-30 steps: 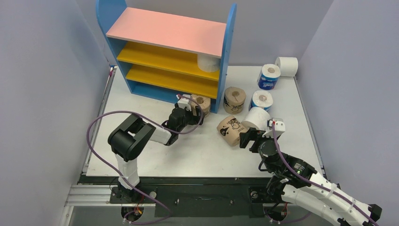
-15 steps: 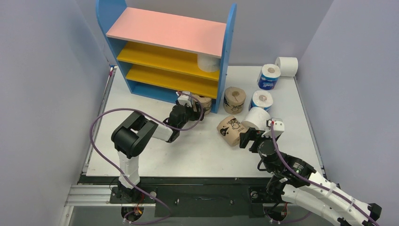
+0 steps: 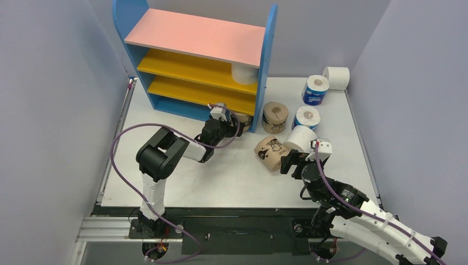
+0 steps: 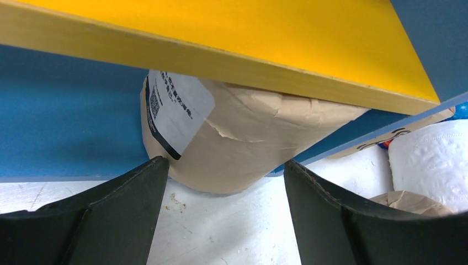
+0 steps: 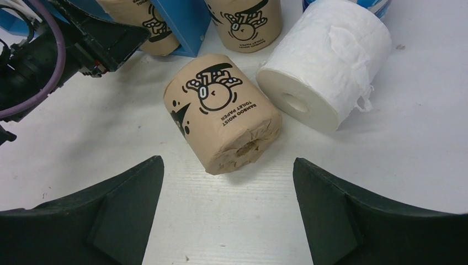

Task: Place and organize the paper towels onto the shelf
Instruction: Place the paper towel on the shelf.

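Observation:
The shelf (image 3: 193, 36) stands at the back left, with a white roll (image 3: 244, 73) on its upper yellow board. My left gripper (image 3: 230, 125) is open at the shelf's bottom right corner. A tan roll (image 4: 243, 138) sits just past its fingertips (image 4: 157, 165), under the front edge of the lower yellow board (image 4: 248, 33) and resting on the blue bottom board. My right gripper (image 5: 227, 163) is open and empty. Close ahead of it, a printed tan roll (image 5: 221, 110) and a white roll (image 5: 325, 61) lie on their sides.
Right of the shelf stand another tan roll (image 3: 275, 117) and two blue-wrapped rolls (image 3: 315, 90) (image 3: 306, 117). A white roll (image 3: 336, 77) lies in the far right corner. Grey walls close in the table (image 3: 165, 182) on the left, back and right.
The left arm has reached forward toward the shelf, and the tan roll in front of it has slid further under the lower yellow board. The right arm has stayed still.

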You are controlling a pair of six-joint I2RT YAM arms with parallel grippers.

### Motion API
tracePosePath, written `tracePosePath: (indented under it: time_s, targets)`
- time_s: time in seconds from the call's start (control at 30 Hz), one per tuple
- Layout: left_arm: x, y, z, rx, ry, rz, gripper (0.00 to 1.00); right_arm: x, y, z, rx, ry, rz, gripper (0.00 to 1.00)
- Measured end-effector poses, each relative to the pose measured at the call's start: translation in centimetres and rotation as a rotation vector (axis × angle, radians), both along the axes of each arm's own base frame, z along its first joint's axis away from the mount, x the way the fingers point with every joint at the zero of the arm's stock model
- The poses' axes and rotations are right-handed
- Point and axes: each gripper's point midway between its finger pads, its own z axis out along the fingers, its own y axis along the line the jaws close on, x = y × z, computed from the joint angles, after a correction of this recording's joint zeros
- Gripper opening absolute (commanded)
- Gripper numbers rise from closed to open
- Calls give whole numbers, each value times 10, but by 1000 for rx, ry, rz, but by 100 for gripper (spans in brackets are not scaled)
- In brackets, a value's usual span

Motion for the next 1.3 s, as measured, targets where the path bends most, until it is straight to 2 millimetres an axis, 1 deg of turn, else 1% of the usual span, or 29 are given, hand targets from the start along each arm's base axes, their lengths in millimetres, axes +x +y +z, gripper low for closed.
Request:
tracePosePath:
  time_s: [0.23, 0.37, 0.43, 0.6, 0.67, 0.7, 0.73, 0.77, 0.8, 0.83, 0.93, 1.0, 1.07, 1.13, 1.3]
  targets:
    - [6, -6, -1, -34, 21, -1, 74, 0, 0, -3, -16, 11, -1, 82]
    - [6, -6, -1, -37, 21, -2, 77, 0, -1, -3, -18, 9, -5, 82]
    - [3, -4, -3, -35, 22, -1, 77, 1, -1, -3, -18, 9, -6, 82]
    - [-17, 14, -10, -22, 49, 8, 76, 1, -1, -3, -18, 9, -6, 82]
    - [-22, 21, -6, -36, 50, 18, 70, 1, -1, -3, -19, 9, -6, 82]
    - [-23, 24, -2, -52, 46, 24, 60, 1, -1, -3, -19, 9, -6, 82]
    - [-23, 25, 1, -67, 42, 28, 54, 1, -1, -3, -19, 9, -6, 82]
    - [-23, 27, 7, -96, 36, 36, 44, 1, -1, -3, -19, 9, -6, 82]
    - [-23, 28, 10, -121, 37, 43, 39, 1, -1, -3, -19, 9, -6, 82]
    - [-22, 29, 15, -155, 36, 49, 30, 1, -1, -3, -18, 9, -6, 82]
    - [-21, 31, 24, -251, 47, 67, 17, 1, -1, -3, -18, 9, -6, 82]
    - [-19, 31, 32, -319, 54, 77, 4, 1, -1, -3, -18, 9, -6, 82]
    - [-18, 30, 41, -387, 57, 80, 0, 0, -1, -3, -18, 9, -6, 82]
    - [-16, 28, 46, -434, 64, 76, 0, 0, -1, -3, -18, 9, -6, 82]
    - [-7, 18, 47, -512, 103, 71, 0, 0, -1, -3, -19, 9, -6, 82]
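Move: The brown paper roll already stands mostly inside the shelf's bottom bay, its middle about 4 cm ahead of the left hand and 3 cm to its right, at about hand height, between the open fingers. The bay's right side panel is 7 cm to the hand's right and 1 cm ahead; another standing roll is 14 cm right and 3 ahead; a lying roll is 13 cm right and 9 back. From the right hand, the bay roll is some 24 cm ahead, 17 left and 11 below. The brown roll gets a last nudge of barely 1 cm forward and right from the open left fingers, which then back out from around it, about 3 cm back and 3.5 cm left. The hand next climbs some 5 cm while the fingers shut fully and the wrist rolls about 30 degrees, left side dipping, and finally eases 2 cm forward-right towards the roll with closed fingertips. ##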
